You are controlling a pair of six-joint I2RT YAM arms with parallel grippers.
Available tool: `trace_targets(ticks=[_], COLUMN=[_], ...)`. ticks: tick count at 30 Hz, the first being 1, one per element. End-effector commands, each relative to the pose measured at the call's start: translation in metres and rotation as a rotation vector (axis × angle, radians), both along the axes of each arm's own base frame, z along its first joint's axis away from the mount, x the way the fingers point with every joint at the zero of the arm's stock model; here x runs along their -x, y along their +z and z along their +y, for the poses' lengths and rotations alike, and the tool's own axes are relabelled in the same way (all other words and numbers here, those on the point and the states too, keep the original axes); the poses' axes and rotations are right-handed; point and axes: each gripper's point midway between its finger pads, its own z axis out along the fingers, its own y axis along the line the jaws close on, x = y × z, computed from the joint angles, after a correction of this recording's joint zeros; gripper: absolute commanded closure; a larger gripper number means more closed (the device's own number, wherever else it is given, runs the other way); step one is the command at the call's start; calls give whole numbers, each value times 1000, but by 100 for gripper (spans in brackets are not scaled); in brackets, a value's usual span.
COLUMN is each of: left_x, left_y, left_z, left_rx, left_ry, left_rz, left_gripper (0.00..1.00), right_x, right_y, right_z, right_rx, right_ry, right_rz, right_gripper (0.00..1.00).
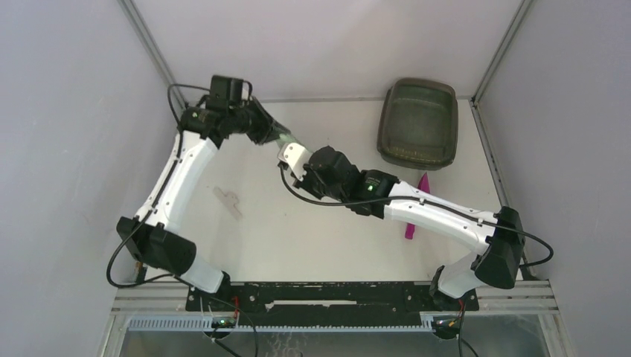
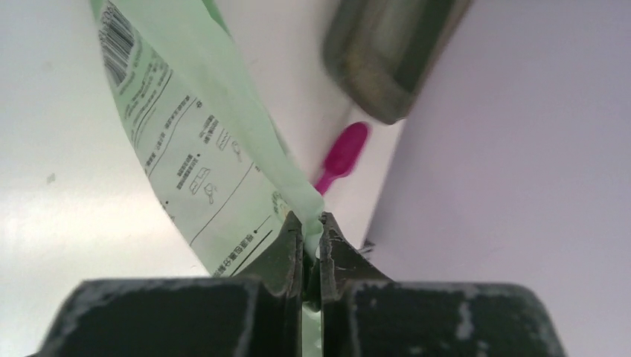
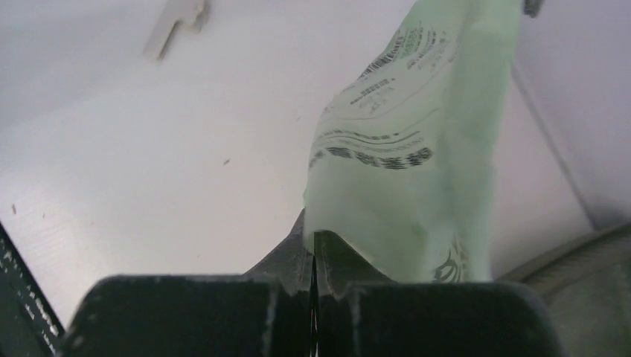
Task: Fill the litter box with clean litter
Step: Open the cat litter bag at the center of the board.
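Note:
The litter box (image 1: 418,123) is a dark translucent tray at the back right of the table; it also shows blurred in the left wrist view (image 2: 387,52), and its rim in the right wrist view (image 3: 588,279). A light-green printed bag (image 2: 201,149) hangs between the arms, left of the box. My left gripper (image 2: 312,223) is shut on one edge of it. My right gripper (image 3: 312,236) is shut on a lower corner of the bag (image 3: 409,171). In the top view both grippers, left (image 1: 274,134) and right (image 1: 290,152), meet mid-table with only a sliver of the bag (image 1: 283,138) showing. The clean litter is not visible.
A magenta scoop (image 1: 418,204) lies near the right wall, partly under my right forearm, also seen in the left wrist view (image 2: 344,156). A small pale strip (image 1: 229,201) lies on the table left of centre. Walls close in the table on the left, back and right.

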Motion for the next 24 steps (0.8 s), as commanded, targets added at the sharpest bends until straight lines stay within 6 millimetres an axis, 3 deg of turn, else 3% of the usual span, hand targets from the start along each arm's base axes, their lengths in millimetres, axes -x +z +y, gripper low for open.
trace_targets(ticks=[1, 5, 8, 13, 17, 20, 24], left_x=[39, 71, 86, 84, 81, 85, 90], left_y=[-52, -114, -139, -121, -105, -100, -106], left_z=[-6, -18, -22, -6, 18, 30, 30], left_rx=[-52, -120, -99, -103, -111, -109, -107], left_ry=[-50, -85, -94, -58, -8, 8, -6], left_rz=[18, 101, 152, 103, 59, 37, 42], left_gripper=[100, 100, 100, 100, 100, 100, 100], right_x=[14, 10, 6, 1, 1, 3, -2], right_y=[-13, -43, -38, 7, 37, 44, 43], right_z=[-1, -12, -18, -41, -72, -91, -99], right_rx=[-99, -92, -118, -221, -314, -349, -376], right_ry=[12, -38, -64, -133, -207, -259, -327], right_rz=[70, 160, 172, 187, 221, 254, 315], right_gripper=[100, 97, 89, 50, 45, 45, 45])
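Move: The litter bag, pinched by both hands, hangs between and below them: its middle is about 5 cm back, 5 cm right and 12 cm below the left hand, and 5 cm ahead of the right hand, level sideways and 6 cm below it. From the right hand, the magenta scoop lies some 30 cm right, 4 cm ahead and 25 cm down; the litter box stands about 33 cm right, 28 cm ahead and 21 cm below. The litter bag is swung down and back by both hands, the left dropping about 15 cm and drawing back, then easing up slightly with its pinch kept throughout. The right sinks nearly 9 cm, opens its fingers to about half and lets go of the bag, then rises and pulls off to the right towards the litter box, tipping and rolling some 25 degrees. ##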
